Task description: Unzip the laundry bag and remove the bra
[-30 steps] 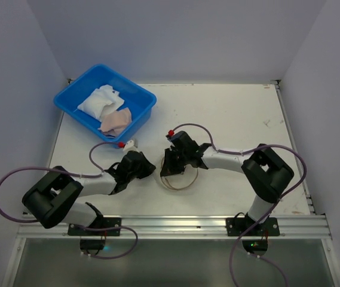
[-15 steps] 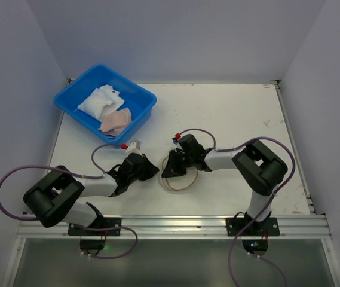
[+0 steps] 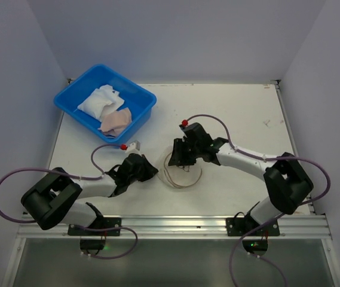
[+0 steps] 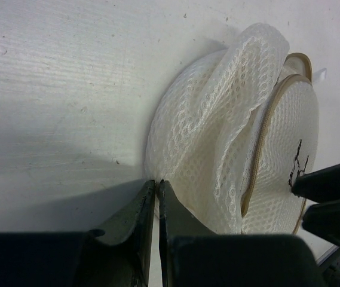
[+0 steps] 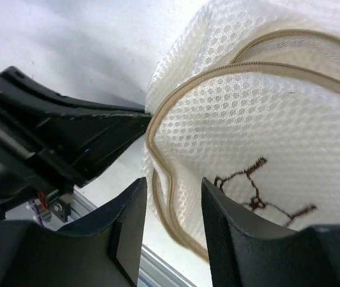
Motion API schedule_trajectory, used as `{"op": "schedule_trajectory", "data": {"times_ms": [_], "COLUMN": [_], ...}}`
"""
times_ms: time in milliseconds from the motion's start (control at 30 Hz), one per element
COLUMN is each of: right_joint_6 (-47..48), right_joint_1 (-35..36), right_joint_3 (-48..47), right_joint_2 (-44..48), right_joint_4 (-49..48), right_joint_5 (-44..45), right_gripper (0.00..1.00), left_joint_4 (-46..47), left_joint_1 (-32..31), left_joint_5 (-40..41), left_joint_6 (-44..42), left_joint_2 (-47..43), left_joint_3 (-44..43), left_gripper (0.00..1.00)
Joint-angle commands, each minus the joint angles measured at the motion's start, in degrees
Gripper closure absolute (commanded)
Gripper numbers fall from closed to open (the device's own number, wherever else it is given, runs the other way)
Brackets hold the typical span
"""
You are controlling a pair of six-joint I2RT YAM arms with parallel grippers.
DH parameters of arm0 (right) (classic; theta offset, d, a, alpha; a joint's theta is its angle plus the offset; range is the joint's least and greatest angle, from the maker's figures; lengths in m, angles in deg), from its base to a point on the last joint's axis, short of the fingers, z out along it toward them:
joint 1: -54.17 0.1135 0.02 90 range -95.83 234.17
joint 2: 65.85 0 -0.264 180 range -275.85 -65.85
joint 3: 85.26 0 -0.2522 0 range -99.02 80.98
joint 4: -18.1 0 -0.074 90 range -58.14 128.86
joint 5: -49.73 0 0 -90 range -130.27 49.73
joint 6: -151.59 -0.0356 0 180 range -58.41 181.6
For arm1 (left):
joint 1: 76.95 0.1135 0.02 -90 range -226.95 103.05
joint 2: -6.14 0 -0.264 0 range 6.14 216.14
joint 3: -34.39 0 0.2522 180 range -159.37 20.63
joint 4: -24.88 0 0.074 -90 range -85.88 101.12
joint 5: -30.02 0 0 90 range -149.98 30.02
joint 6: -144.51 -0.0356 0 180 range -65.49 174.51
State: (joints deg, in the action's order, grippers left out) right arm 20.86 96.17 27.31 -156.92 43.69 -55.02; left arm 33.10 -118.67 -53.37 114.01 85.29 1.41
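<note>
The laundry bag (image 3: 185, 175), a round cream mesh pouch with a tan zipper band and a black outline mark (image 5: 258, 192), lies on the white table between both arms. My left gripper (image 3: 153, 171) is shut on the bag's left mesh edge (image 4: 156, 182), low on the table. My right gripper (image 3: 180, 161) hovers over the bag's far side, open, and the tan zipper band (image 5: 168, 206) runs loose between its fingers (image 5: 135, 222). In the left wrist view the bag (image 4: 217, 131) is crumpled, with a fold standing up. The bra is hidden.
A blue tub (image 3: 131, 84) at the back left holds a white cloth (image 3: 101, 101) and a pinkish cloth (image 3: 117, 121). The metal rail (image 3: 170, 224) runs along the near table edge. Grey walls close in both sides and the back.
My right gripper has opened and pulled back from the bag's near-left side toward its far side, its arm swinging out to the right. The left gripper keeps its pinch.
</note>
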Motion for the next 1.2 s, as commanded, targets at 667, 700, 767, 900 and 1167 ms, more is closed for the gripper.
{"op": "schedule_trajectory", "data": {"times_ms": [667, 700, 767, 900, 1167], "right_joint_6": [13.74, 14.36, 14.89, 16.21, 17.88], "right_joint_1": [-16.41, -16.68, -16.95, -16.86, -16.86], "right_joint_3": [-4.07, -4.51, -5.39, -7.23, -9.96], "right_joint_2": [38.04, 39.55, 42.54, 51.31, 66.53], "right_joint_4": [25.68, 26.48, 28.67, 32.63, 37.65], "right_joint_5": [30.20, 31.86, 37.31, 43.56, 44.71], "right_gripper": [0.01, 0.01, 0.01, 0.01, 0.01], "left_joint_4": [-44.29, -45.78, -50.88, -59.40, -71.80], "left_joint_1": [2.95, 3.04, 3.66, 3.83, 3.83], "left_joint_5": [14.30, 14.48, 15.45, 19.31, 25.38], "left_joint_6": [-17.66, -18.54, -20.39, -22.24, -25.58], "left_joint_2": [-18.94, -19.47, -20.97, -25.62, -42.93], "left_joint_3": [-30.25, -33.04, -35.78, -41.50, -44.14], "left_gripper": [0.00, 0.00, 0.00, 0.00, 0.00]}}
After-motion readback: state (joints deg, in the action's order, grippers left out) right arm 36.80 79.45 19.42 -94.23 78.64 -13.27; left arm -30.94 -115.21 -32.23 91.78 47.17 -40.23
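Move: The left hand's nearly shut fingertips pinch the laundry bag's left edge; the bag's middle lies some 10 cm to its right and 2 cm ahead, about level in height. The pink cloth lies about 24 cm ahead and 20 cm left, inside the blue bin, whose middle is roughly 33 cm ahead and 26 cm left. For the half-open right hand, hovering over the bag, its middle is about 4 cm right, 1 cm ahead and 6 cm below. The left fingers let go of the bag's mesh edge, opening wide as the hand lifts almost 30 cm, drifting a little forward and then swinging left and back with its fingertips tipping up. The right hand, touching nothing, opens fully and sweeps about 30 cm right and 25 cm up away from the bag, ending slightly back, fingers tilting up and turning clockwise. ##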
